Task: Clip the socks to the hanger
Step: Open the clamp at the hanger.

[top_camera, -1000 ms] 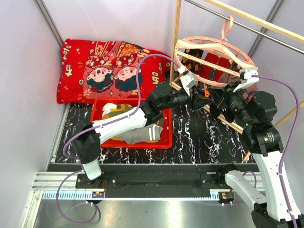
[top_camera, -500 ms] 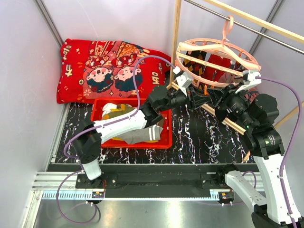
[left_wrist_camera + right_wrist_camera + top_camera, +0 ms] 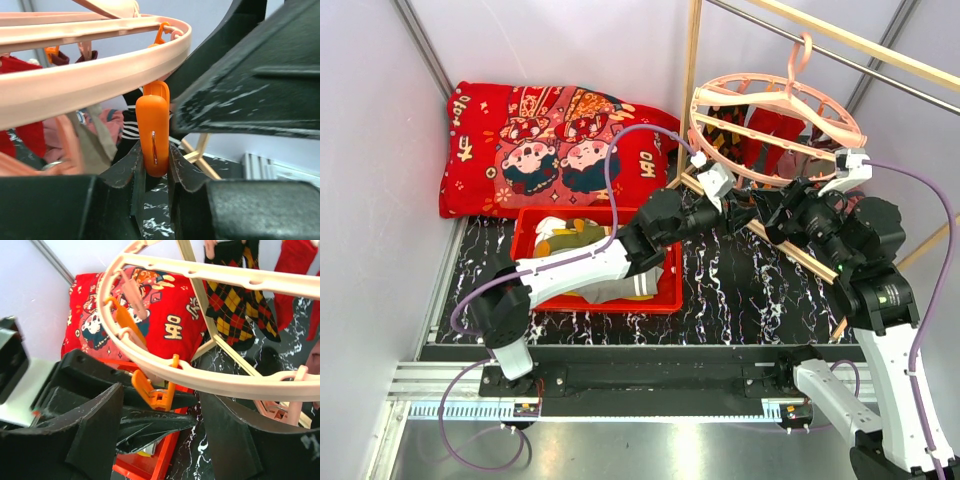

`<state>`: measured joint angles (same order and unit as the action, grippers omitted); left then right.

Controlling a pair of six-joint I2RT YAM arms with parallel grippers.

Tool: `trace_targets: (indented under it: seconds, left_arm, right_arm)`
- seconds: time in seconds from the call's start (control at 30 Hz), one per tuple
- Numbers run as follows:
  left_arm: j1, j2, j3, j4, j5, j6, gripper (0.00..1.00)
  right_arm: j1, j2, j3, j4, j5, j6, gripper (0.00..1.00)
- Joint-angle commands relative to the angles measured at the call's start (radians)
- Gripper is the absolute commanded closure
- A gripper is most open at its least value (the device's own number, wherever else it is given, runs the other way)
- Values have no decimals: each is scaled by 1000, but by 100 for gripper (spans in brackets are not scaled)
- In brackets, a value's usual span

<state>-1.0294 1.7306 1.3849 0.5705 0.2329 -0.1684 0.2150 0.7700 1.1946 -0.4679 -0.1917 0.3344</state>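
The pale-pink ring hanger (image 3: 850,125) hangs from the metal rod at the back right. An argyle sock (image 3: 725,125) and red socks (image 3: 770,135) dangle from it. My left gripper (image 3: 735,212) is under the ring's near edge, shut on an orange clip (image 3: 153,130), one jaw on each side of its lower end (image 3: 154,165). A black sock with white stripes (image 3: 131,131) shows just behind that clip. My right gripper (image 3: 770,210) faces it, open (image 3: 160,435). Its fingers stand wide on either side of the same orange clip (image 3: 155,390) and the left fingers (image 3: 150,422). More socks (image 3: 570,240) lie in the basket.
The red basket (image 3: 620,300) sits on the black marble table below my left arm. A red cartoon-print cushion (image 3: 550,140) lies at the back left. A wooden upright pole (image 3: 692,90) and a slanted wooden bar (image 3: 810,262) stand close to both grippers.
My right gripper has gone from shut to open. My left gripper has tightened on the orange clip and dropped slightly lower and right. The hanger ring has shifted a little to the right.
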Motion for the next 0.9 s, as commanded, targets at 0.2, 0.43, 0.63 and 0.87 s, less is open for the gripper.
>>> trace_targets:
  seconds: [0.2,0.43,0.63,0.87]
  left_arm:
    - [-37,-43,42,-58,-53,107,100]
    - [-51,-32,65,-98,-64,136,100]
    - [-64,-20,86,-130,-72,159,100]
    - [-67,-25,83,-141,-86,161,100]
  right_arm:
    - [3,52,53,47,29,18,30]
    - [3,68,63,74,5,31,38]
    - [3,71,68,92,0,37,47]
    - [3,69,65,98,1,35,65]
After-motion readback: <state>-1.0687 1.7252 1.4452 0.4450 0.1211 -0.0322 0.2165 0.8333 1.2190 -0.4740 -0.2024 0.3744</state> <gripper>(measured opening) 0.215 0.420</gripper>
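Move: The orange clamp sits just beyond the right fingertips, about 2 cm ahead, 1 cm left and 1 cm below the hand point. The hanger's near rim is some 3 cm ahead and 2 cm above, straight in line. Another orange clamp hangs roughly 7 cm ahead and 6 cm left, at about hand height. The left fingers already pinch the first clamp, its middle about 1 cm above their hand point. Right hand eases about 1.5 cm forward and down, then half-closes around the orange clamp the left keeps pinching. ##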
